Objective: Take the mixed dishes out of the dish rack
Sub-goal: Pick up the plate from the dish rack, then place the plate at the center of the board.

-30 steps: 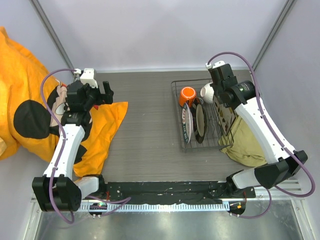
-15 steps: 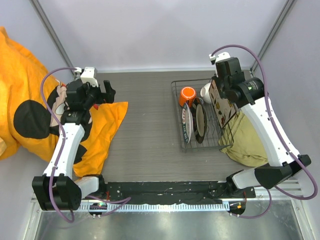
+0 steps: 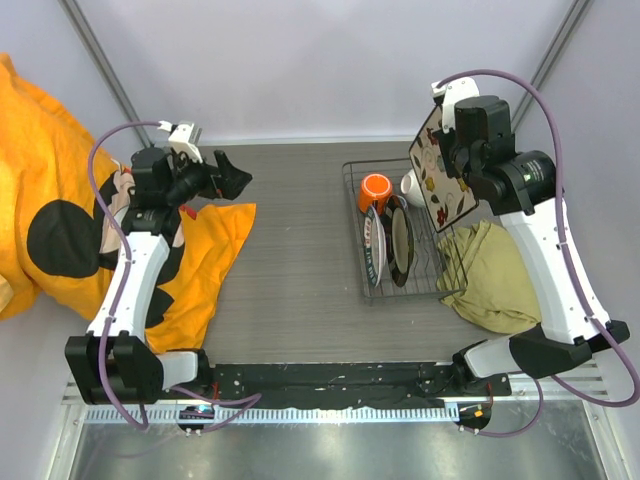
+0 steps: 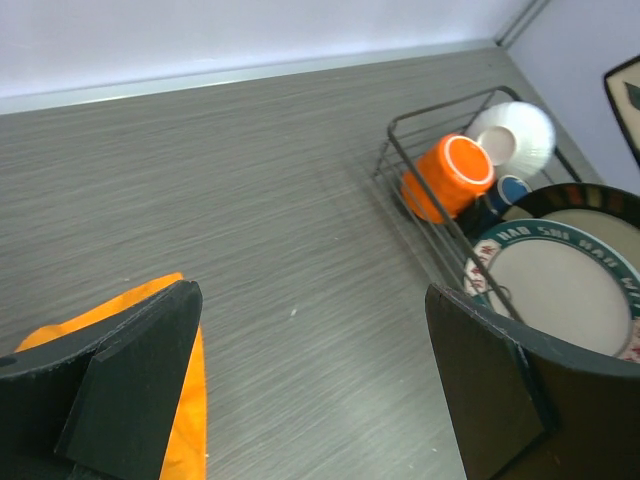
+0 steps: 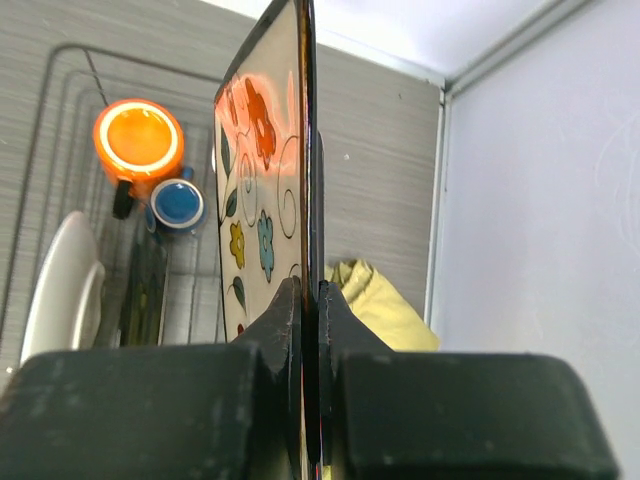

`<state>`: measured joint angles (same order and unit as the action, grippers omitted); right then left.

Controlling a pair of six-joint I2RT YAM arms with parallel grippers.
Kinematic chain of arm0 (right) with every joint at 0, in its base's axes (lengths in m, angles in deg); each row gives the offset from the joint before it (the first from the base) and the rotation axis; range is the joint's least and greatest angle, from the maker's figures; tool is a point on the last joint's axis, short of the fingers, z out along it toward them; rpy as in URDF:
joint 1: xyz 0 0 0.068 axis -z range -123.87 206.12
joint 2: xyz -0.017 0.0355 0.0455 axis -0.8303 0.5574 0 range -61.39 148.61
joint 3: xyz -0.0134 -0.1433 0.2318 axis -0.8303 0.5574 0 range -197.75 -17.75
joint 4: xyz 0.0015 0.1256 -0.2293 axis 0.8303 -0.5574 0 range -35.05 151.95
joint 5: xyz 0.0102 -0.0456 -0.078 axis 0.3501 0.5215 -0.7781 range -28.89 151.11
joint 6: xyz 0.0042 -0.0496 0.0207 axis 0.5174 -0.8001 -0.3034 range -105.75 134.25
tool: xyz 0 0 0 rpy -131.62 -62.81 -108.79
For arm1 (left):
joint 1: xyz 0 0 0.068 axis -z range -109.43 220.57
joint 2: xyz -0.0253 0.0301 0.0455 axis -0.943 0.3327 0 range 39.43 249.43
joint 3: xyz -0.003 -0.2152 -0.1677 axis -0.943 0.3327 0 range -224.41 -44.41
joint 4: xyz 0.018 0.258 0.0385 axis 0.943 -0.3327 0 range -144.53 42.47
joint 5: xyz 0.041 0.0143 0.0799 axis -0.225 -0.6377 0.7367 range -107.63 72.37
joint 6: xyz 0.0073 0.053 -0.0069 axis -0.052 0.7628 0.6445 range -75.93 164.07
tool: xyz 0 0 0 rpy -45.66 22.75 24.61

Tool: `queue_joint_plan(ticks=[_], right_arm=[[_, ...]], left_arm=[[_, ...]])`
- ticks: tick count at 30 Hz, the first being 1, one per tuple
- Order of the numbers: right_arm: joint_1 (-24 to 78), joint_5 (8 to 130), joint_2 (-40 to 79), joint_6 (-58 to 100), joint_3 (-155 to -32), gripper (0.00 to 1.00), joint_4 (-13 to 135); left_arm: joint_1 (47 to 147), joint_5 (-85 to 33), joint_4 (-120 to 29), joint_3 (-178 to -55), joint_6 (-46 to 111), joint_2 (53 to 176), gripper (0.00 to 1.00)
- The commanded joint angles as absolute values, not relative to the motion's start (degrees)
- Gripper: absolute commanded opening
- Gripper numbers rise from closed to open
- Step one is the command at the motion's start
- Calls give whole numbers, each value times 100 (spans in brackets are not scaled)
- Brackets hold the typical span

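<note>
My right gripper (image 3: 455, 142) is shut on the top edge of the square cream plate (image 3: 440, 178) with flower swirls and holds it upright in the air above the right end of the dish rack (image 3: 352, 215). In the right wrist view the plate (image 5: 262, 200) stands edge-on between my fingers. The orange mug (image 3: 375, 189), white bowl (image 3: 413, 185) and round dark-rimmed plate (image 3: 400, 243) sit in the rack. The small dark-blue cup (image 5: 178, 203) lies beside the mug (image 5: 138, 140). My left gripper (image 3: 226, 180) is open and empty at the far left, over the orange cloth's edge.
An olive cloth (image 3: 492, 280) lies bunched right of the rack. A big orange cloth (image 3: 200, 265) covers the left side. A second plate with a patterned rim (image 3: 373, 250) stands in the rack's left slots. Walls close in behind and on both sides.
My right gripper has lifted the square plate up out of the rack. My left gripper has turned and reached slightly rightwards.
</note>
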<state>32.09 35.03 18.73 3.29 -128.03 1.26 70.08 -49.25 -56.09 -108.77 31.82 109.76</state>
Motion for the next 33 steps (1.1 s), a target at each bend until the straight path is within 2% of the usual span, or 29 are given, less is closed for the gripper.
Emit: queue_joint_plan(ticks=[1,11,19,28,33], right_arm=[[3195,3668,1552,142,-13394,1,1474],[3195,4195,1815,185,-13974,1,2099],[3195,5354,2009,677,-14432,1,2178],[3195,7077,2018,1389,-13941,1,2213],[3187,7789,2044,1399,-13519,1,2161]], left_arm=[[7004,-5542,-5342,-11252,2861,11115,100],[7206,-5718,-5201,-11393,2588,11308,99],[7452,-6315,-5166,-11674,2465,11493,100],[7734,-6790,-5113,-12166,2851,11519,100],[7813,-7350,-5552,-12640,3753,11554,100]])
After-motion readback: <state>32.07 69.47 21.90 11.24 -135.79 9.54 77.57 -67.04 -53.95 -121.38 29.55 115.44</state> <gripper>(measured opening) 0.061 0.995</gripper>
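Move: The flowered square plate is already pinched by its edge in the right fingers, its middle about 7 cm ahead of and 8 cm below them. The open left gripper waits some 58 cm to that hand's left, 3 cm farther out, 10 cm lower. Down in the rack, from the right hand: orange mug 17 ahead, 16 left; white cup 17 ahead, 6 left; round plates 2 ahead, 14 left, all 27 to 30 below. From the left hand the square plate lies about 56 cm right, 4 ahead, nearly level. The square plate, still firmly pinched by its edge, is carried up about 8 cm and then swept left over the rack towards the left gripper, some 11 cm in all, sinking a little at the end; the right wrist turns counter-clockwise roughly 25 degrees and rolls its left side up as much. The empty left hand comes to meet it, about 8 cm right and then also rising, swinging clockwise with fingers wide open. ##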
